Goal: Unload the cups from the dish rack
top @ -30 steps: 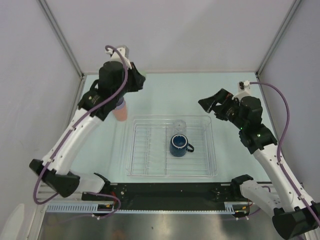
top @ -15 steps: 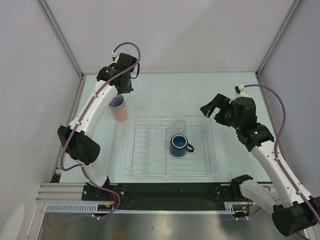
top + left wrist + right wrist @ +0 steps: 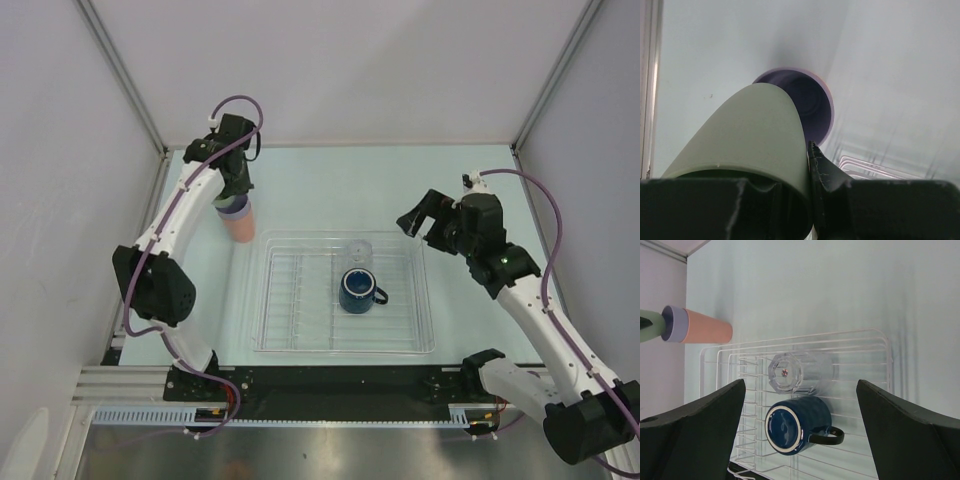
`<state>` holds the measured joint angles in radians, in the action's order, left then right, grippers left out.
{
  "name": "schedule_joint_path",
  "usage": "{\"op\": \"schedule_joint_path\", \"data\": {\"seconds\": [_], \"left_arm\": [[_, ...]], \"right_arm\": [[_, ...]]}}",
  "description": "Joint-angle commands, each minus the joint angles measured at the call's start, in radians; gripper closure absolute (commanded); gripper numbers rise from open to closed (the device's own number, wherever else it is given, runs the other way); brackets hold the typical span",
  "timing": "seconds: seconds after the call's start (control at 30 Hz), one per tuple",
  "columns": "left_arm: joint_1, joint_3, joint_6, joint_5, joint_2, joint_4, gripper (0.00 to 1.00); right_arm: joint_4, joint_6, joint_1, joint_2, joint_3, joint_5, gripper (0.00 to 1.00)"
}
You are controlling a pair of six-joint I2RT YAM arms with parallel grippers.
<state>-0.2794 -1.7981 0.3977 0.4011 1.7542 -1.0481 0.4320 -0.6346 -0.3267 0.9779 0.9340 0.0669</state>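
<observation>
My left gripper [image 3: 809, 165] is shut on the wall of a pale green cup [image 3: 752, 135], whose base is at the mouth of a lavender cup [image 3: 816, 102]. The lavender cup [image 3: 236, 207] is nested in a salmon-pink cup [image 3: 241, 229] standing on the table left of the dish rack [image 3: 290, 300]. In the rack a dark blue mug [image 3: 795, 427] lies upside down next to a clear cup [image 3: 790, 371]. The mug [image 3: 357, 290] and the clear cup [image 3: 359, 250] sit mid-rack. My right gripper [image 3: 415, 215] hangs open above the rack's far right corner, fingers [image 3: 695, 425] wide.
White panels wall in the table on the left, back and right, with metal posts at the corners [image 3: 160, 150]. A black rail [image 3: 330, 385] runs along the near edge between the arm bases. The cup stack stands close to the rack's far left corner.
The left arm has stretched out and brought the green cup down onto the lavender cup's mouth. The right gripper has lowered slightly, still open.
</observation>
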Motion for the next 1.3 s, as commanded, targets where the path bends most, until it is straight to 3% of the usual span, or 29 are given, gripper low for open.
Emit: {"op": "schedule_joint_path", "data": {"seconds": [0.0, 0.3, 0.5, 0.8, 1.0, 1.27], "left_arm": [[0.011, 0.034, -0.019, -0.076, -0.016, 0.082, 1.0], [0.016, 0.098, -0.02, -0.156, 0.007, 0.145, 1.0], [0.017, 0.095, -0.028, -0.157, -0.004, 0.155, 0.7], [0.017, 0.052, -0.016, -0.116, -0.102, 0.184, 0.4], [-0.02, 0.135, -0.002, -0.114, -0.278, 0.342, 0.39], [-0.119, 0.362, 0.026, -0.185, -0.527, 0.54, 0.37]], "right_arm": [[-0.032, 0.0, -0.008, 0.008, -0.006, -0.004, 0.02], [-0.044, -0.005, -0.018, 0.033, -0.017, -0.01, 0.02], [-0.038, 0.0, -0.021, 0.036, -0.015, -0.018, 0.02], [-0.049, 0.004, -0.046, 0.038, -0.014, -0.021, 0.02], [-0.024, 0.061, -0.138, 0.019, 0.02, -0.105, 0.02], [0.069, 0.128, -0.44, 0.082, 0.054, -0.33, 0.02]]}}
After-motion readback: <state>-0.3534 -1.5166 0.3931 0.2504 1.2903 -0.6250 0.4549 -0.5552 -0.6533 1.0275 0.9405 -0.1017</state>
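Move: The purple cup, standing nested in the pink one, has its middle about 8 cm below the left hand, some 2 cm ahead and 2 cm left; the pink cup's middle is about 11 cm down, 2 cm ahead and 1 cm left. The dish rack's middle lies some 24 cm right of the left hand, 14 cm back and 14 cm down. From the right hand, the blue mug is about 12 cm left, 5 cm back and 15 cm below, and the clear glass 12 cm left, 5 cm ahead and 16 cm below. Lower the left gripper some 3 cm and ease it 2 cm right, its pinch on the green cup's rim kept, so the cup goes down into the purple one; open there, then lift clear about 16 cm and draw back, tipping the fingers up some 30 degrees. Sink the open right gripper slightly, then swing it left and back towards the blue mug. ##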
